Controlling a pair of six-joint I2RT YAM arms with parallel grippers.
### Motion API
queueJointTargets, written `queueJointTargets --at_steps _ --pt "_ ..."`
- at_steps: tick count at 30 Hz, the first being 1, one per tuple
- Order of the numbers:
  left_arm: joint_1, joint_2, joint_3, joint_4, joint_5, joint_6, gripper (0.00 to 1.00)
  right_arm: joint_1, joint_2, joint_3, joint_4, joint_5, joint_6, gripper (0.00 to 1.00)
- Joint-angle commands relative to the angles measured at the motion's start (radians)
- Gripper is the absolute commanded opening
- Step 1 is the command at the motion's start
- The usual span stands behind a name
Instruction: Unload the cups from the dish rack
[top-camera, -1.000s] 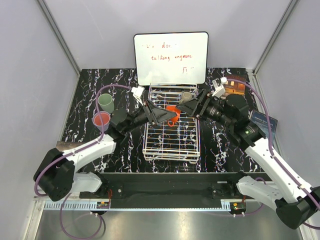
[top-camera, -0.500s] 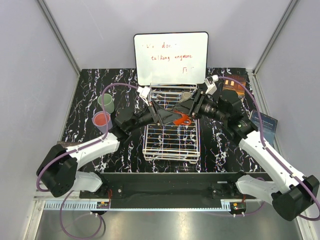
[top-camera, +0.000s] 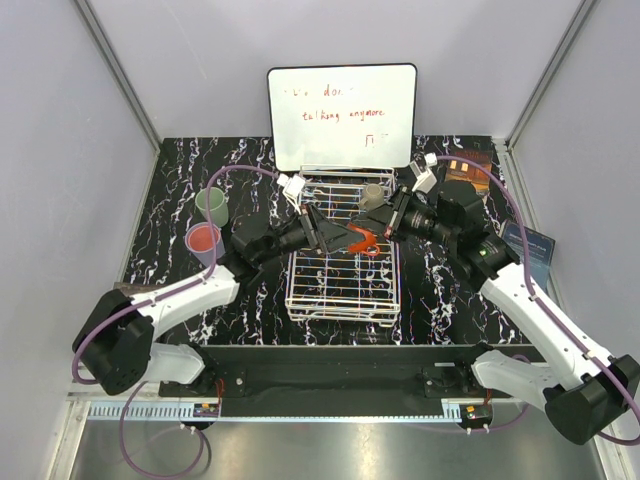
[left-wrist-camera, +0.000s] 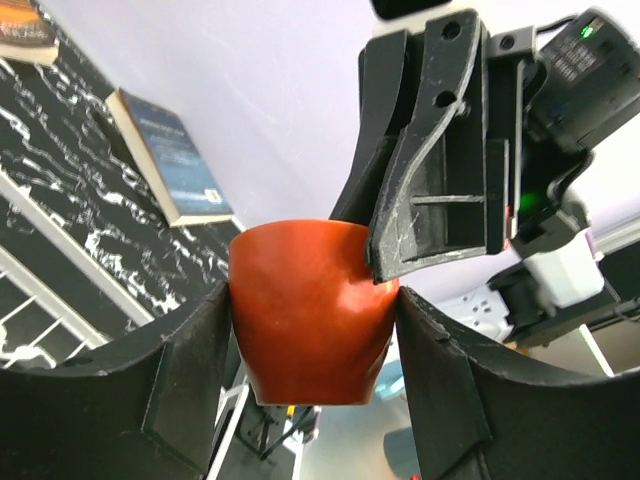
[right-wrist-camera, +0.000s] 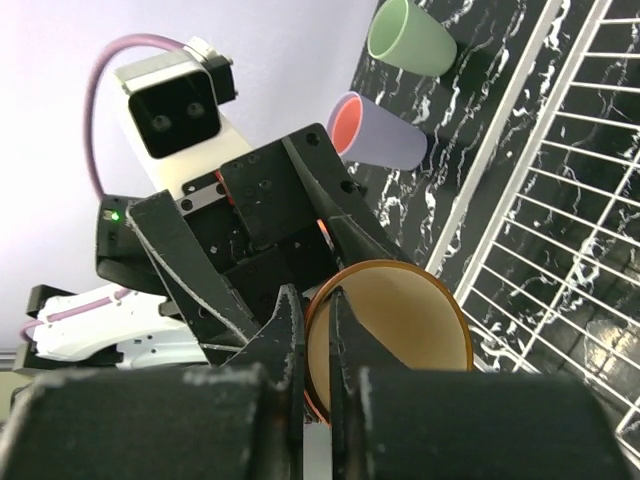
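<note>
Above the white wire dish rack (top-camera: 340, 300) both arms meet at the orange cup (top-camera: 362, 240). My left gripper (left-wrist-camera: 312, 300) is shut on the cup's body (left-wrist-camera: 310, 320), a finger pressed against each side. My right gripper (right-wrist-camera: 315, 310) is shut on the rim of the same cup (right-wrist-camera: 400, 330), with one finger inside the mouth and one outside. A beige-grey cup (top-camera: 373, 193) stands in the rack's far right corner. On the table to the left stand a pale green cup (top-camera: 212, 206) and a lavender cup with a pink inside (top-camera: 203, 241).
A whiteboard (top-camera: 342, 116) leans against the back wall behind the rack. One book (top-camera: 527, 245) lies at the table's right edge and another (top-camera: 468, 168) at the back right. The rack's railed sides stand right under both grippers.
My right gripper has come in to the orange cup and shut on its rim. The left gripper has carried the cup a little to the right and kept its hold.
</note>
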Motion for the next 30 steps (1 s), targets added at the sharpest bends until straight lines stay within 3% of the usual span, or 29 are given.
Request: queueJointTargets --at_steps 1,10,16,24,30 --pt "-0.014 -0.045 0.07 -0.072 0.013 0.041 0.0 0.021 -0.033 0.067 -0.015 -0.038 -0.059 0.0" --pt "0.039 -0.137 0.102 -0.437 -0.042 0.196 0.02 0.021 -0.053 0.072 -0.065 -0.004 -0.1 0.0" --pt "0.079 -0.162 0.111 -0.554 -0.088 0.252 0.04 0.019 -0.064 0.081 -0.105 0.04 -0.123 0.0" --pt "0.168 -0.173 0.107 -0.567 -0.024 0.295 0.0 0.021 -0.064 0.075 -0.125 0.034 -0.142 0.0" --pt "0.188 -0.144 0.067 -0.378 0.133 0.233 0.0 0.021 -0.043 0.053 -0.066 -0.101 -0.125 0.0"
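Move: Between the two grippers, the red cup sits in the left hand's fingers, while the right hand pinches its rim, with the cup's middle about 2 cm to that hand's left, 1 cm back and 2 cm lower. From the left hand, the purple cup on the table is roughly 35 cm left, 15 cm ahead and 24 cm down; the green cup is 10 cm farther out beyond the purple one. The tan cup in the rack lies some 20 cm ahead of the left hand, 6 cm to its right and 20 cm below. Drawing the red cup out of the right hand's pinch, the left hand keeps its grip and first tips its fingers down some 15 degrees while easing slightly back, left and down. It then speeds up left and forward, ending about 6 cm left, 3 cm forward and 3 cm lower. The right hand keeps almost in place, sagging a centimetre or so back and down, and its fingers end shut on nothing. ##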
